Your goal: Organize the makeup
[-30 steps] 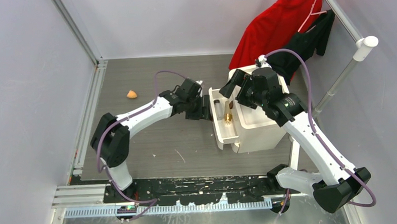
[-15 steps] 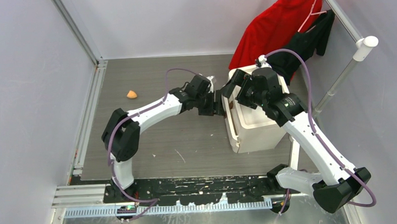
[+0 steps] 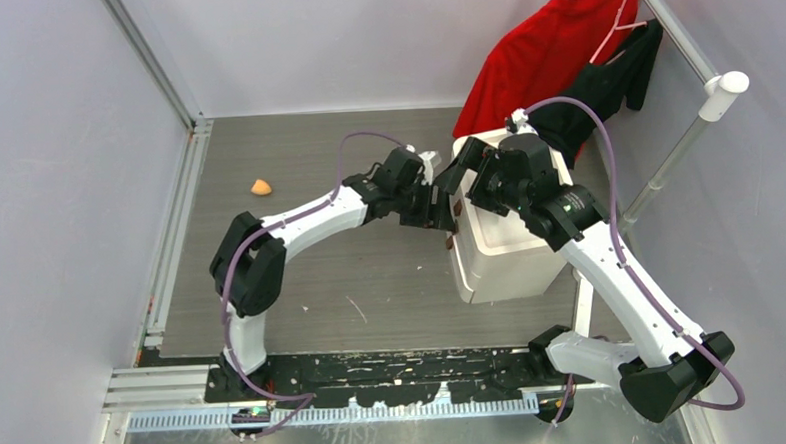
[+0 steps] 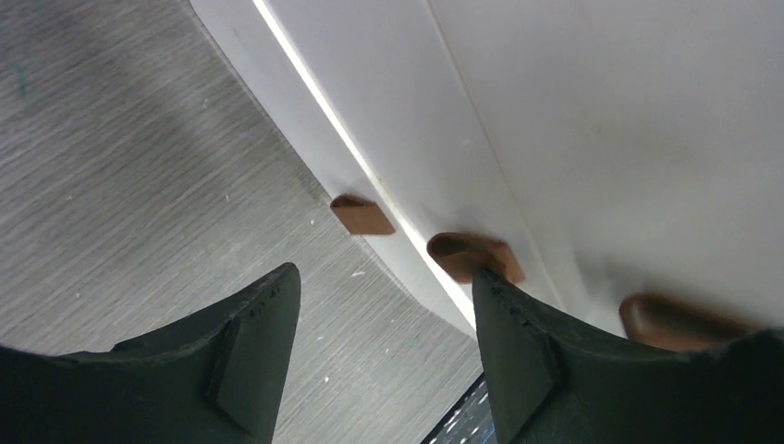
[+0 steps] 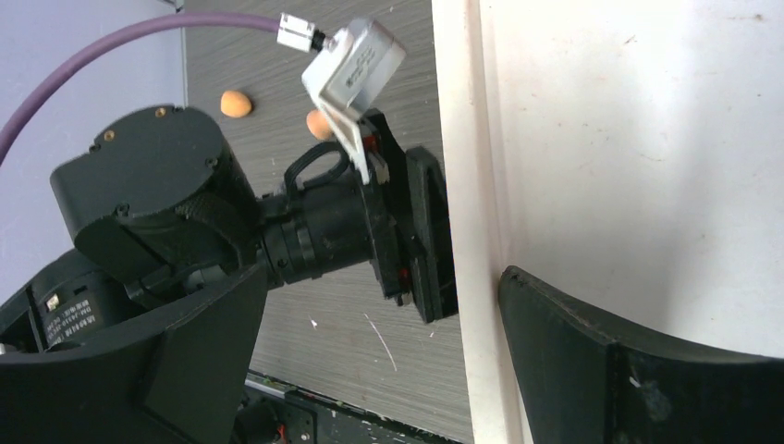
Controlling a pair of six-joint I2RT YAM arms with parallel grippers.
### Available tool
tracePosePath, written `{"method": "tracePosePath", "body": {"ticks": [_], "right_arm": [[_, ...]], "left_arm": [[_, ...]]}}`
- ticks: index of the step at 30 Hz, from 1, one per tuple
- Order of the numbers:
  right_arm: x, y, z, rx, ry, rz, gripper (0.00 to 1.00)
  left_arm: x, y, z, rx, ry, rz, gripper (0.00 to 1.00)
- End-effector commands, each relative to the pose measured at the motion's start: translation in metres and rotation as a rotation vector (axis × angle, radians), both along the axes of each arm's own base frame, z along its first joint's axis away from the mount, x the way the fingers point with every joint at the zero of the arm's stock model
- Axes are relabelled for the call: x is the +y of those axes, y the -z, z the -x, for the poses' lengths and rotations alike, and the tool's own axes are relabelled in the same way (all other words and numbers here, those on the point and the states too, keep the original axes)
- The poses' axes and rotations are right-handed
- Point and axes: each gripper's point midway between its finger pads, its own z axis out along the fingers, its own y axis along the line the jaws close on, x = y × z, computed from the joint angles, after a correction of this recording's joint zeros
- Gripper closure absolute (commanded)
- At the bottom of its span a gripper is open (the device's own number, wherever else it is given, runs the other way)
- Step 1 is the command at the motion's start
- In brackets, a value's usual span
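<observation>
A white drawer box (image 3: 508, 247) stands right of centre with its drawer pushed in, so any makeup inside is hidden. My left gripper (image 3: 447, 212) is open and empty against the drawer front (image 4: 601, 139). Its right finger (image 4: 518, 361) touches a brown handle tab (image 4: 467, 254). My right gripper (image 3: 464, 169) is open and empty over the box's far left corner, with one finger (image 5: 629, 370) on the box top (image 5: 629, 139). An orange sponge (image 3: 260, 187) lies far left on the table and also shows in the right wrist view (image 5: 236, 103). A second orange-pink sponge (image 5: 319, 124) peeks from behind the left wrist.
Red and black clothes (image 3: 552, 55) hang on a rail at the back right, just behind the box. A white post (image 3: 721, 93) stands at the right wall. Two more brown tabs (image 4: 362, 215) are on the drawer front. Grey walls enclose the table.
The drawer was open with a clear vial and a gold-brown bottle inside. My left gripper moved right and pushed it shut. The right arm has not moved.
</observation>
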Motion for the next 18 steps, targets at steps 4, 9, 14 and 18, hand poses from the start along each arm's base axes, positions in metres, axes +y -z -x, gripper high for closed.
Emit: {"method": "tracePosePath", "body": {"ticks": [4, 9, 14, 18], "right_arm": [[0.023, 0.007, 0.015, 0.07, -0.097, -0.066, 0.0], [0.025, 0.007, 0.014, 0.074, -0.102, -0.068, 0.0], [0.022, 0.004, 0.016, 0.063, -0.096, -0.065, 0.0], [0.02, 0.001, 0.016, 0.058, -0.092, -0.056, 0.0]], "left_arm": [[0.013, -0.041, 0.026, -0.202, 0.234, 0.17, 0.31], [0.019, -0.019, 0.04, -0.25, 0.356, 0.179, 0.32], [0.022, 0.003, 0.037, -0.437, 0.411, 0.221, 0.28], [0.019, 0.009, 0.026, -0.589, 0.437, 0.224, 0.29]]}}
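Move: The left fingers are at the white box's side, against the middle drawer front, already shut. The lowest drawer's brown tab lies about 2 cm back, 2 cm right and some 8 cm below the left hand. The middle tab is about 2 cm back and 2 cm right at its own height, and the upper tab lies some 7 cm above that one. From the right hand, the lowest tab is about 4 cm left, 1 cm back and 23 cm below. A left fingertip comes away from the shut middle drawer's front. The hand draws back and left off the box, then also sinks to near the lowest tab's height, some 5 cm back, 4 left and 5 down. The wrist turns about 20 degrees clockwise and lifts the fingers to point more level at the box; they stay open. The right hand stays still, open, astride the box rim. ##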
